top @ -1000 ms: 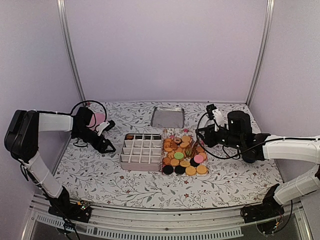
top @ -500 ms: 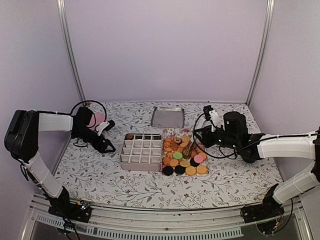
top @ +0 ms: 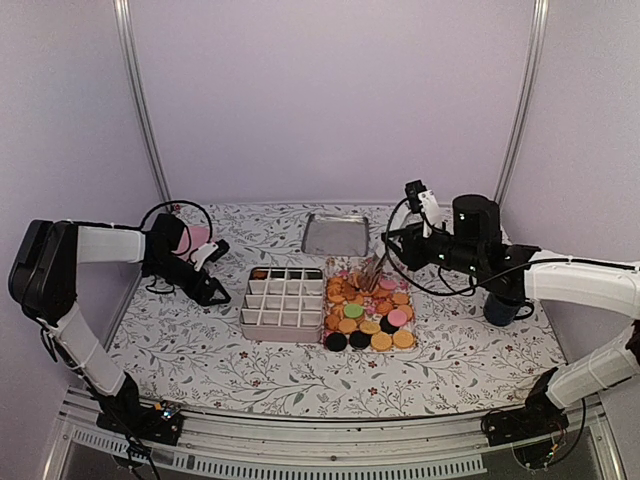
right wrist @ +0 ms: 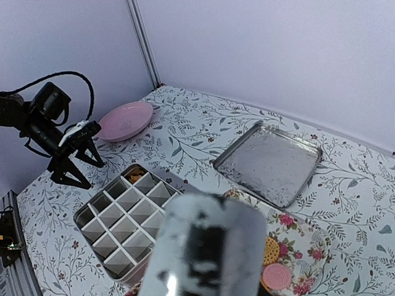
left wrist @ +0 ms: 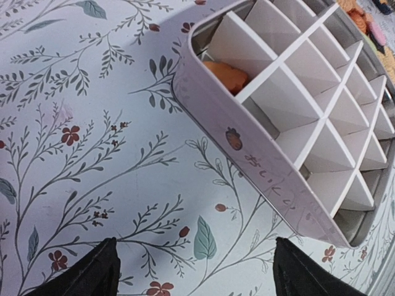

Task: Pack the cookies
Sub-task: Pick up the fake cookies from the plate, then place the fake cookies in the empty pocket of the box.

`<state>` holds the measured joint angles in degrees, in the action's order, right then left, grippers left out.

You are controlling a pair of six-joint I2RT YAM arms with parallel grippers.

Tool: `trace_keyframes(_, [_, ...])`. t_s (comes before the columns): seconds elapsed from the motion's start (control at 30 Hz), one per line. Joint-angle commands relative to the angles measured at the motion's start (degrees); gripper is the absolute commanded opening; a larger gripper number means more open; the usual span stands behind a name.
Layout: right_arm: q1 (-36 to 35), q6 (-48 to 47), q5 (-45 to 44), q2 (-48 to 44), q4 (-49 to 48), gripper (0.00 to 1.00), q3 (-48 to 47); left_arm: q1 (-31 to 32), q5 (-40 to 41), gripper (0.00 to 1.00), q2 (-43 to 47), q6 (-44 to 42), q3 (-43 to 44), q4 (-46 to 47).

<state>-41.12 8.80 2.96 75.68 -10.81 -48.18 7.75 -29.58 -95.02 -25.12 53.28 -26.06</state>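
Observation:
The cookies [top: 368, 305], mostly golden-orange with a few black, pink and one green, lie heaped on a floral tray [top: 411, 322]. To its left stands a white divided box [top: 283, 302] with one orange cookie [left wrist: 225, 73] in its back-left cell. My right gripper [top: 392, 258] hangs over the back of the tray, shut on a shiny metal tool [top: 370, 272] that points down at the heap. In the right wrist view the tool [right wrist: 207, 246] hides the fingers. My left gripper [left wrist: 197, 277] stands open just above the cloth, left of the box, holding nothing.
A square metal tray [top: 335, 234] lies at the back centre. A pink plate [top: 198, 238] sits at the back left behind my left arm. A dark cup-like thing [top: 498, 308] stands under my right forearm. Walls and metal posts close in the sides.
My right arm has lifted and drawn back with the metal tool, now higher over the back of the cookie tray. The left arm has not moved.

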Motion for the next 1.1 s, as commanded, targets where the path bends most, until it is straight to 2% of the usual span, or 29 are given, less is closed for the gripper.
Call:
trace_keyframes(0.0, [0.25,-3.05,2.62,-0.11,0.60,0.00,-6.90,-0.76,-0.89,0.86,0.98,-0.31,0.78,0.74])
trace_keyframes(0.17, [-1.47,-3.56,6.21,9.78,-1.37,0.00,-17.41,-0.95,-1.11,0.86,1.04,-0.08,0.39,0.77])
trace_keyframes(0.4, [-5.42,-5.80,8.17,27.41,0.75,0.00,-35.81,-2.25,-1.39,0.86,1.41,-0.87,0.00,-0.15])
trace_keyframes(0.6, [-7.29,-6.03,8.85,37.17,2.38,0.00,-45.51,-2.49,-2.01,0.86,1.94,-1.20,-0.06,-0.47])
trace_keyframes(0.73, [-7.85,-6.01,8.68,41.13,3.95,0.00,-48.87,-2.56,-2.02,0.86,2.25,-1.57,-0.34,-0.58])
trace_keyframes(1.07, [-8.05,-6.25,7.66,43.77,4.72,0.00,-49.45,-2.68,-2.67,0.86,2.88,-1.86,-1.08,-0.39])
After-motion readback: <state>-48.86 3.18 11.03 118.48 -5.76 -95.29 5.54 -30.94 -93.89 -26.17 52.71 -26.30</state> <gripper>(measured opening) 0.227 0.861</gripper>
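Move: The right hand holds the tongs, with a fake cookie already pinched in them. From it, the second cell from the left in the box's back row is about 25 cm left, 10 cm ahead and 19 cm below. The cookie plate is some 4 cm left, 2 cm ahead and 23 cm below; the metal tray is roughly 12 cm left, 29 cm ahead and as low. From the left hand that cell is about 13 cm right, 9 cm ahead and about level. Keep the right gripper shut on the tongs and carry the cookie away from the plate to the back row of the box. Sweep about 20 cm left and a little forward, rising some 7 cm at first, then sinking by as much, slowing as the tongs come over the cells; turn the hand some 15 degrees counter-clockwise on the way. ##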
